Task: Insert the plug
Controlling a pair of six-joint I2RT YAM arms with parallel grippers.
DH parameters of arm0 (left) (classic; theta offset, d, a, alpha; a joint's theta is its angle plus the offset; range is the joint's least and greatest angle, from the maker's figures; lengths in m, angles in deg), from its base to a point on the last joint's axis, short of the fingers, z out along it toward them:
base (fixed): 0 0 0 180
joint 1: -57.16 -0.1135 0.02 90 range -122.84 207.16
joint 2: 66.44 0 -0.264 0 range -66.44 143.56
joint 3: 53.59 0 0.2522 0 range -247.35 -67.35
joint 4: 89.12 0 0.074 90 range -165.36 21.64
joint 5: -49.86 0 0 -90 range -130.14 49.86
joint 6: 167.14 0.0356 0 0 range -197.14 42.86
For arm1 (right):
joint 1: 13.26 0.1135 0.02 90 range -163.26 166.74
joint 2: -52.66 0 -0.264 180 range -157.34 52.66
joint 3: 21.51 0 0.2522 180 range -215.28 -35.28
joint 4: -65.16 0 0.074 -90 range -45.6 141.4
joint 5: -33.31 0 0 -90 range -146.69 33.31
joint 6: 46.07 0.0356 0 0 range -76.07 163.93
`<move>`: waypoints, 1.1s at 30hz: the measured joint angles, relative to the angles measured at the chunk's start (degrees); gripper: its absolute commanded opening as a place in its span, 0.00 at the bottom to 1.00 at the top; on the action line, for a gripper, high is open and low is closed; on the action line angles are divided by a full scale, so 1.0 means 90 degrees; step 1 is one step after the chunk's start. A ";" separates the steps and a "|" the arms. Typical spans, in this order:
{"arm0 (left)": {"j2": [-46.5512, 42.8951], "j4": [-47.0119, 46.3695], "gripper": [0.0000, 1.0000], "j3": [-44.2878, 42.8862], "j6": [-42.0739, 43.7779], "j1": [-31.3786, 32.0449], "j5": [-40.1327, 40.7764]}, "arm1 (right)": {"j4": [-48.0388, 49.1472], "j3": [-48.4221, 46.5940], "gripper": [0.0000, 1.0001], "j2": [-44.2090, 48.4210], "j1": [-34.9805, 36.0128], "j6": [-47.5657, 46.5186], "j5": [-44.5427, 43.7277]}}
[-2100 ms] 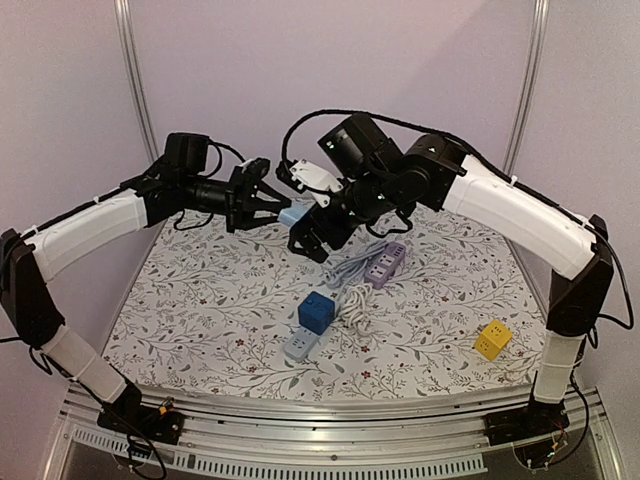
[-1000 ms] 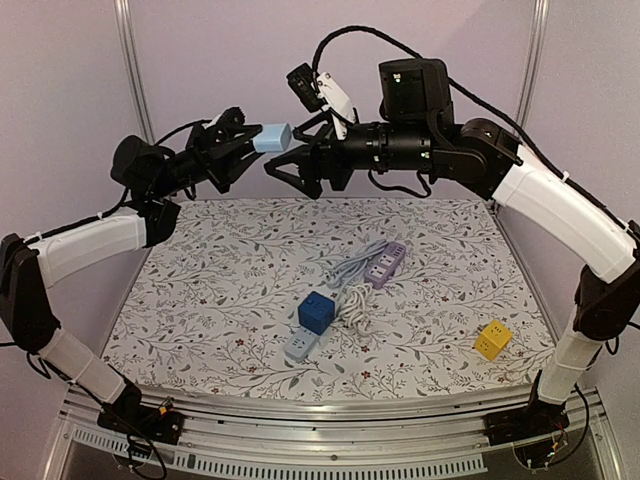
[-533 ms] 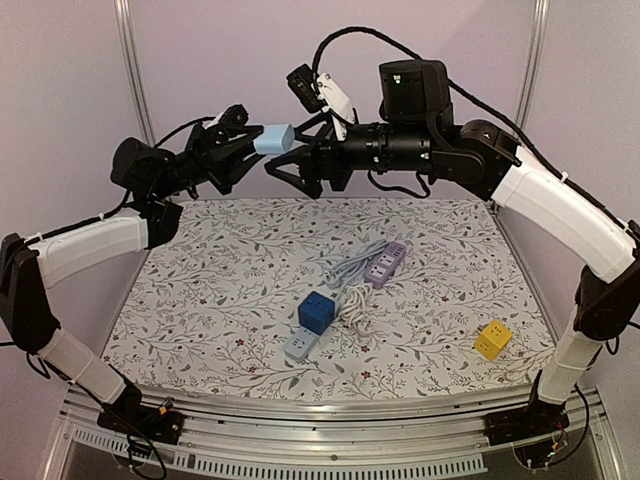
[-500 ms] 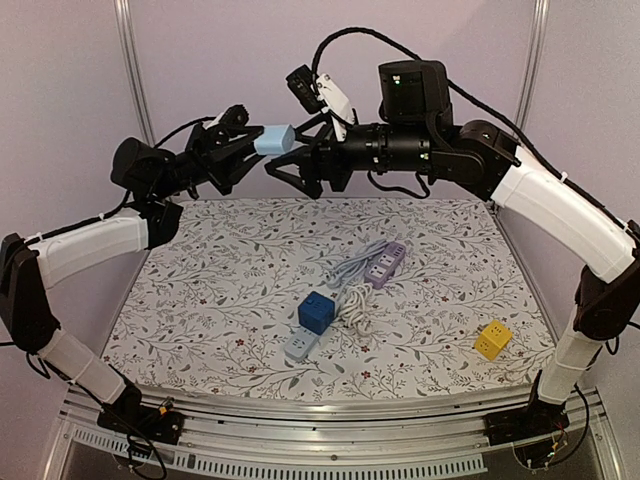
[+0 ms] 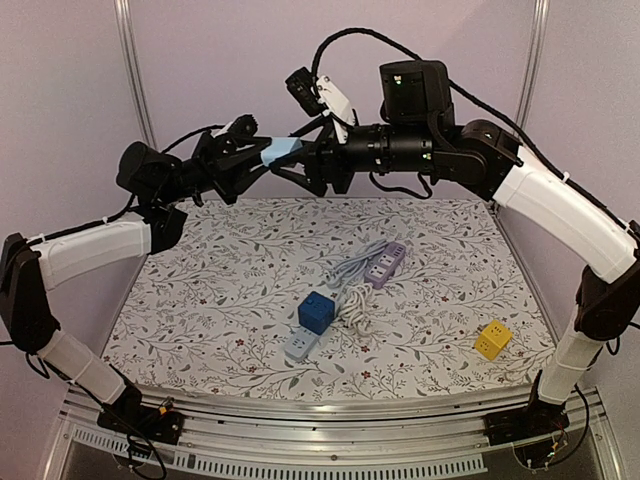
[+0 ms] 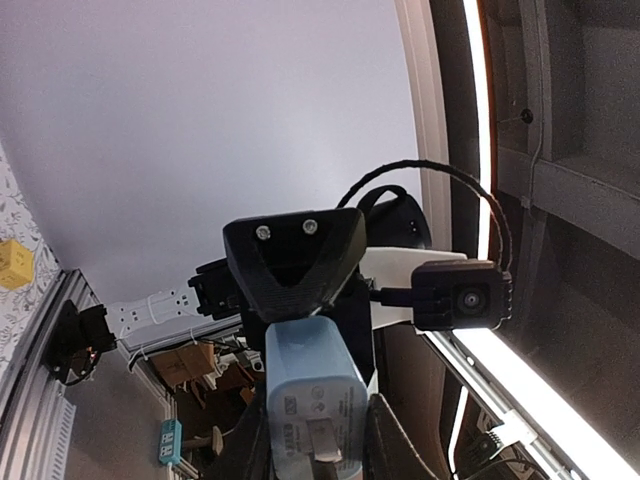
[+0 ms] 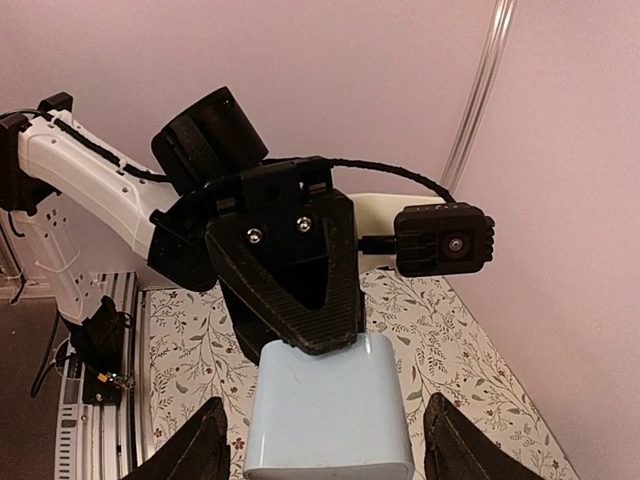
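Observation:
The plug (image 5: 283,150) is a pale blue block held high above the middle of the table. My left gripper (image 5: 262,155) is shut on it; in the left wrist view the plug (image 6: 315,400) sits between the dark fingers (image 6: 250,450) with a metal prong facing the camera. My right gripper (image 5: 300,160) faces it from the right, jaws straddling the plug's free end. In the right wrist view the plug (image 7: 330,410) lies between my right fingertips (image 7: 190,450), with a gap on each side.
On the floral table mat (image 5: 200,300) lie a purple power strip (image 5: 385,263) with a coiled grey cord (image 5: 350,300), a blue cube socket (image 5: 317,311), a grey-blue socket (image 5: 300,345) and a yellow cube socket (image 5: 493,340). Metal posts stand at the back corners.
My left gripper has carried the plug to the right, in between the right gripper's fingers. The right jaws have narrowed around it.

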 measured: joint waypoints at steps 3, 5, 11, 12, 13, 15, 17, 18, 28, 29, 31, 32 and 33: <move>0.0000 0.0010 0.00 0.0002 0.0000 0.0000 0.0000 | -0.0036 0.0002 0.62 0.0007 0.0000 0.0015 0.0000; 0.0000 0.0019 0.00 0.0017 0.0000 0.0002 0.0010 | -0.0068 0.0002 0.61 0.0007 0.0000 0.0024 -0.0002; 0.0007 0.0053 0.00 0.0143 -0.0002 0.0012 0.0051 | -0.0175 0.0017 0.55 0.0007 0.0015 0.0049 -0.0010; 0.0010 0.0068 0.00 0.0148 -0.0002 0.0012 0.0056 | -0.0180 0.0019 0.52 0.0007 0.0019 0.0041 -0.0010; 0.0010 0.0073 0.00 0.0153 -0.0002 0.0015 0.0053 | -0.0185 0.0019 0.48 0.0007 0.0034 0.0053 -0.0032; 0.0010 0.0068 0.00 0.0170 -0.0005 0.0024 0.0051 | -0.0197 0.0019 0.37 0.0007 0.0039 0.0070 -0.0097; 0.0010 0.0073 0.00 0.0204 -0.0034 0.0034 0.0087 | -0.0223 0.0022 0.30 0.0007 0.0039 0.0070 -0.0136; 0.0010 0.0083 0.00 0.0228 -0.0068 0.0036 0.0114 | -0.0245 0.0024 0.28 0.0007 0.0039 0.0097 -0.0155; 0.0010 0.0073 0.66 0.0571 -0.0056 0.0066 0.0345 | -0.0304 0.0221 0.11 0.0007 0.0049 0.0265 -0.0265; 0.0010 0.0104 0.75 0.0629 -0.0056 0.0068 0.0389 | -0.0304 0.0248 0.09 0.0007 0.0063 0.0301 -0.0260; 0.0007 0.0177 0.85 0.0746 -0.0044 0.0070 0.0469 | -0.0306 0.0299 0.06 0.0007 0.0090 0.0355 -0.0260; 0.0007 0.0289 0.88 0.0821 -0.0063 0.0068 0.0505 | -0.0308 0.0323 0.05 0.0012 0.0097 0.0401 -0.0257; 0.0005 0.0403 0.90 0.0882 -0.0056 0.0063 0.0527 | -0.0308 0.0350 0.04 0.0012 0.0100 0.0440 -0.0260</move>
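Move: The left fingers still hold the light blue plug, its middle about 2 cm to that hand's right; it sits about 1 cm left of the right hand's point, level, between the parted fingers. The blue cube lies some 42 cm below the right hand, 4 cm ahead; the white power strip lies about 44 cm down, 4 cm back and 3 cm left of that hand. Right fingers close on the plug, then left fingers open off it, both hands sinking some 4 to 5 cm. ##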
